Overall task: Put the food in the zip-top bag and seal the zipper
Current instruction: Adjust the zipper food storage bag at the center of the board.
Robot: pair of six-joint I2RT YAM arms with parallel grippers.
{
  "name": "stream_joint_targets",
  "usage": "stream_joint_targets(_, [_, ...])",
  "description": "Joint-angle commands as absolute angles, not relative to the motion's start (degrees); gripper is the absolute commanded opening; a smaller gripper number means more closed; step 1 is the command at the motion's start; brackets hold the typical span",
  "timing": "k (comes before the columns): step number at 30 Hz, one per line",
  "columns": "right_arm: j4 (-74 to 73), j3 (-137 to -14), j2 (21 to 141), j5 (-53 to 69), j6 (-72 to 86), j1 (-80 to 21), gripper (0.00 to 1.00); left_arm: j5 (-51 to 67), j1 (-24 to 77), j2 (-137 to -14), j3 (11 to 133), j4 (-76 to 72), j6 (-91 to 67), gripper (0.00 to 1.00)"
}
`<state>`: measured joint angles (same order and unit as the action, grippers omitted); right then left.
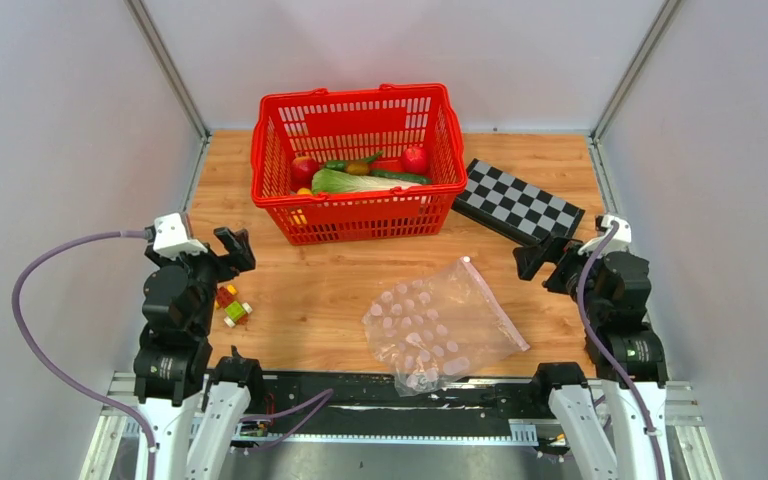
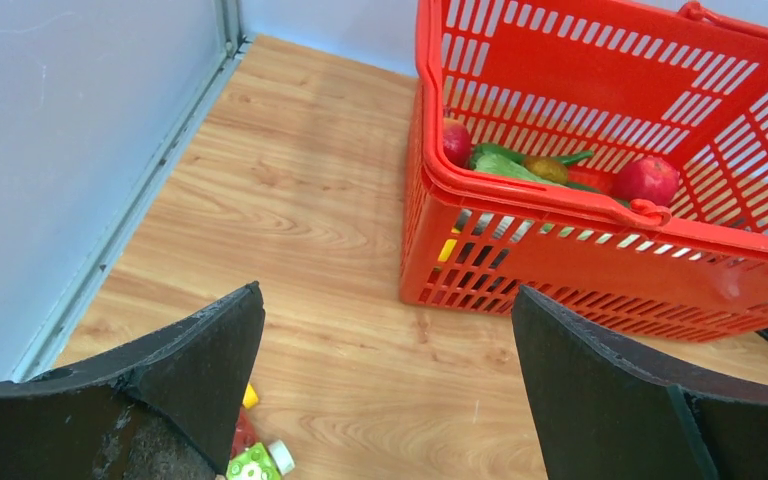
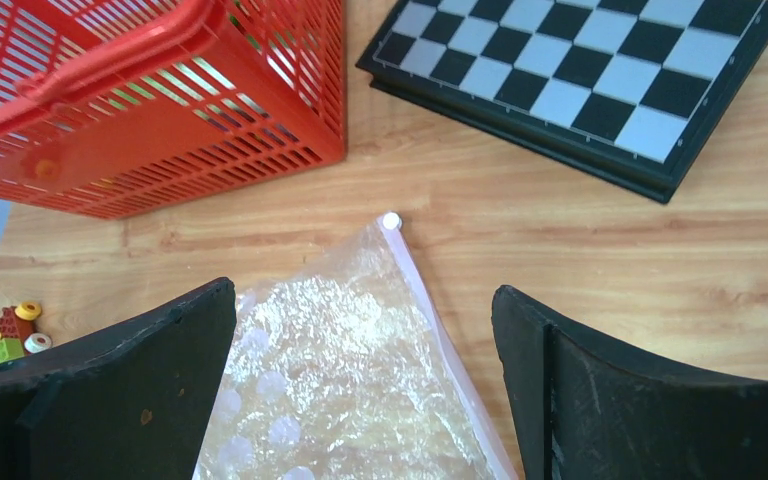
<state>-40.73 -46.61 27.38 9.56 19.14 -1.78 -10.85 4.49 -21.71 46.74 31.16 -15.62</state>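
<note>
The food lies in the red mesh basket [image 1: 278,150] at the back: pale-green lettuce [image 1: 352,183], dark cucumbers [image 1: 400,176], red apples [image 1: 415,159], a yellowish piece [image 1: 357,168]. It also shows in the left wrist view, with an apple [image 2: 646,180] and a cucumber [image 2: 505,164]. The clear zip-top bag [image 1: 440,330] lies flat and empty on the table front right, also in the right wrist view [image 3: 340,390]. Its zipper [image 1: 495,305] runs along the right edge, white piece [image 3: 391,221] at the far end. My left gripper [image 1: 232,250] is open and empty. My right gripper [image 1: 532,258] is open and empty to the right of the bag's far end.
Small red-yellow-green toy blocks [image 1: 232,305] lie beside my left gripper, also in the left wrist view [image 2: 255,460]. A black-and-silver chessboard [image 1: 516,203] lies right of the basket, near my right gripper. Grey walls close in the wooden table [image 1: 320,290] on three sides.
</note>
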Motion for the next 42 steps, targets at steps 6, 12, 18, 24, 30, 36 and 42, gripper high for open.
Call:
stream_joint_targets(6, [-44.2, -42.2, 30.3, 9.2, 22.9, -1.8, 0.97, -3.1, 4.6, -18.8, 43.8, 30.2, -23.2, 1.0])
stream_joint_targets(12, [-42.7, -39.9, 33.1, 13.0, 27.9, -1.8, 0.96, 3.1, 4.6, -12.9, 39.3, 28.2, -24.0, 1.0])
stream_joint_targets(18, [-39.1, -35.0, 40.1, 16.1, 32.2, -1.9, 0.89, 12.8, 4.6, -14.4, 38.2, 29.4, -23.5, 1.0])
stream_joint_targets(24, [-35.3, -32.0, 50.0, 17.3, 31.6, -4.2, 0.93, 18.3, 4.6, -11.8, 34.8, 30.3, -24.6, 1.0])
stream_joint_targets(30, [-29.8, -31.6, 60.1, 13.8, 33.5, -14.6, 0.93, 19.7, 4.6, -10.1, 33.3, 29.7, -27.8, 1.0])
stream_joint_targets(36, [-21.8, -31.2, 66.4, 12.2, 38.2, -25.1, 0.78, 23.3, 4.6, -10.4, 30.6, 24.5, -31.9, 1.0])
stream_joint_targets(42, [-11.5, -34.3, 71.8, 17.0, 41.1, -34.1, 0.73, 23.9, 4.6, -12.2, 30.8, 22.4, -32.9, 1.0])
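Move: The zipper strip of the zip-top bag has its middle about 22 cm below the right gripper, some 3 cm back and 4 cm to its left. From the right gripper, the chessboard lies roughly 18 cm straight ahead and the red basket about 20 cm ahead and 30 cm to the left. From the left gripper, the same zipper strip is some 48 cm to the right, 4 cm back and 28 cm below. Lower the right gripper about 21 cm onto the bag's zipper side, tipping the fingers some 45 degrees down, then sweep left across the board, drawing the fingers in by a quarter, so they meet the bag and push it along. Meanwhile bring the open left gripper right and down towards the bag, turning it clockwise. ##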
